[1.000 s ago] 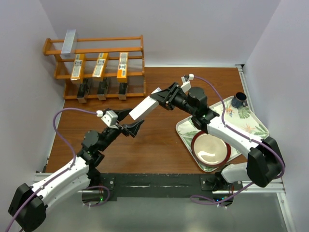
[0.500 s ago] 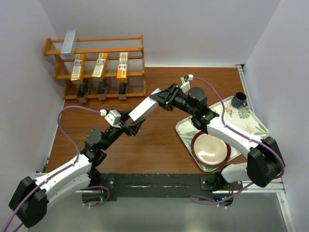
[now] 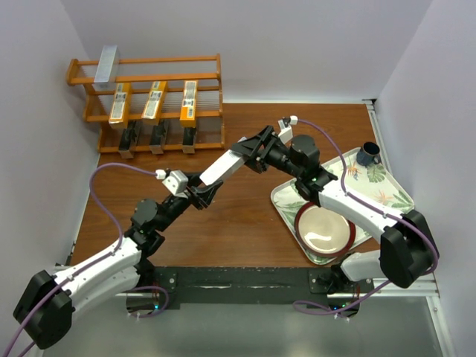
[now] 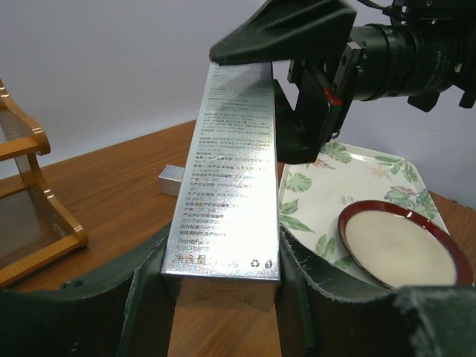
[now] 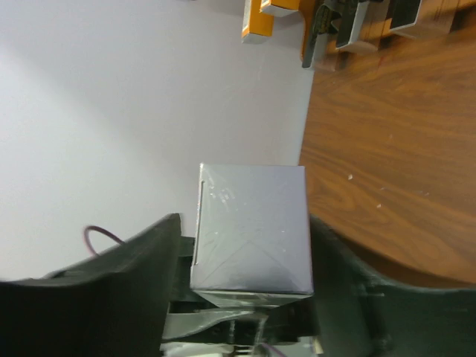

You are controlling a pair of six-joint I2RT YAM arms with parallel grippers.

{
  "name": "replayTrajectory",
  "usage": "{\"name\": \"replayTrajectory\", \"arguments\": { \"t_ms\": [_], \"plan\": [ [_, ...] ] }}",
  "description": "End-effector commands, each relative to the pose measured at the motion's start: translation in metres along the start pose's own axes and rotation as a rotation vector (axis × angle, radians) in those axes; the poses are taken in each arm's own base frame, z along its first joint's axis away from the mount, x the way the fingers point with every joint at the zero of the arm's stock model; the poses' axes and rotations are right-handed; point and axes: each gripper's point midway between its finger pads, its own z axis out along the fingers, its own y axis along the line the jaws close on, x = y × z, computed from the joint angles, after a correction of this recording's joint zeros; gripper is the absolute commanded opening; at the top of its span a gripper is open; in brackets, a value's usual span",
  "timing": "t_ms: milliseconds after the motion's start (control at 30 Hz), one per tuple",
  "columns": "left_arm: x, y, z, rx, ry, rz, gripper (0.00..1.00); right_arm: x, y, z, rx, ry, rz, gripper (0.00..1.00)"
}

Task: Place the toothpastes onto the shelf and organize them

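A silver-grey toothpaste carton [image 3: 223,165] hangs slanted above the table between both arms. My left gripper [image 3: 206,192] is shut on its lower end, and in the left wrist view both fingers press the carton [image 4: 230,186]. My right gripper [image 3: 249,149] stands open around the upper end; in the right wrist view a gap shows between one finger [image 5: 149,260] and the carton [image 5: 253,216]. The shelf [image 3: 208,58] stands at the back left. It holds a silver carton [image 3: 107,64] on top, three orange cartons [image 3: 155,100] in the middle and three black ones [image 3: 158,137] at the bottom.
A leaf-patterned tray [image 3: 387,186] on the right carries a red-rimmed bowl [image 3: 325,230] and a dark cup [image 3: 368,155]. The end of a small silver box [image 4: 170,180] lies on the wood behind the held carton. White walls close in the left, back and right.
My left gripper moved up to the carton's lower end and closed on it. My right gripper's jaws then opened from the carton's upper end.
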Motion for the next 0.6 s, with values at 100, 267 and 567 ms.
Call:
{"name": "replayTrajectory", "arguments": {
  "t_ms": [100,267,567],
  "plan": [
    [-0.039,0.005,0.000,-0.041,-0.121,0.039,0.25,-0.001,0.005,-0.002,-0.015,-0.002,-0.042,0.99],
    [-0.049,0.014,-0.001,-0.099,-0.128,0.040,0.22,-0.013,-0.010,-0.012,0.077,-0.048,-0.115,0.99],
    [-0.064,0.053,0.002,-0.335,-0.081,0.058,0.17,-0.054,-0.015,-0.069,0.183,-0.217,-0.342,0.99]
  ]
}}
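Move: The left hand already grips the near end of the silver toothpaste box. The free top-shelf place lies about 33 cm ahead of this hand, 19 left and 6 higher; the first silver box stands 9 cm left of that place, and the middle orange box some 12 cm below it. For the right hand, loosening at the box's far end, the last silver box lies roughly 23 cm ahead, 13 right and 27 below. The right fingers, already loosening, spread fully and let go of the box's far end; that hand dips about 2 cm, then draws off to the right some 6 cm, rolling and turning slightly clockwise. The left fingers keep their hold on the near end, and once the right is open the left hand carries the box left and forward towards the shelf, about 4 cm, swinging it counter-clockwise. ##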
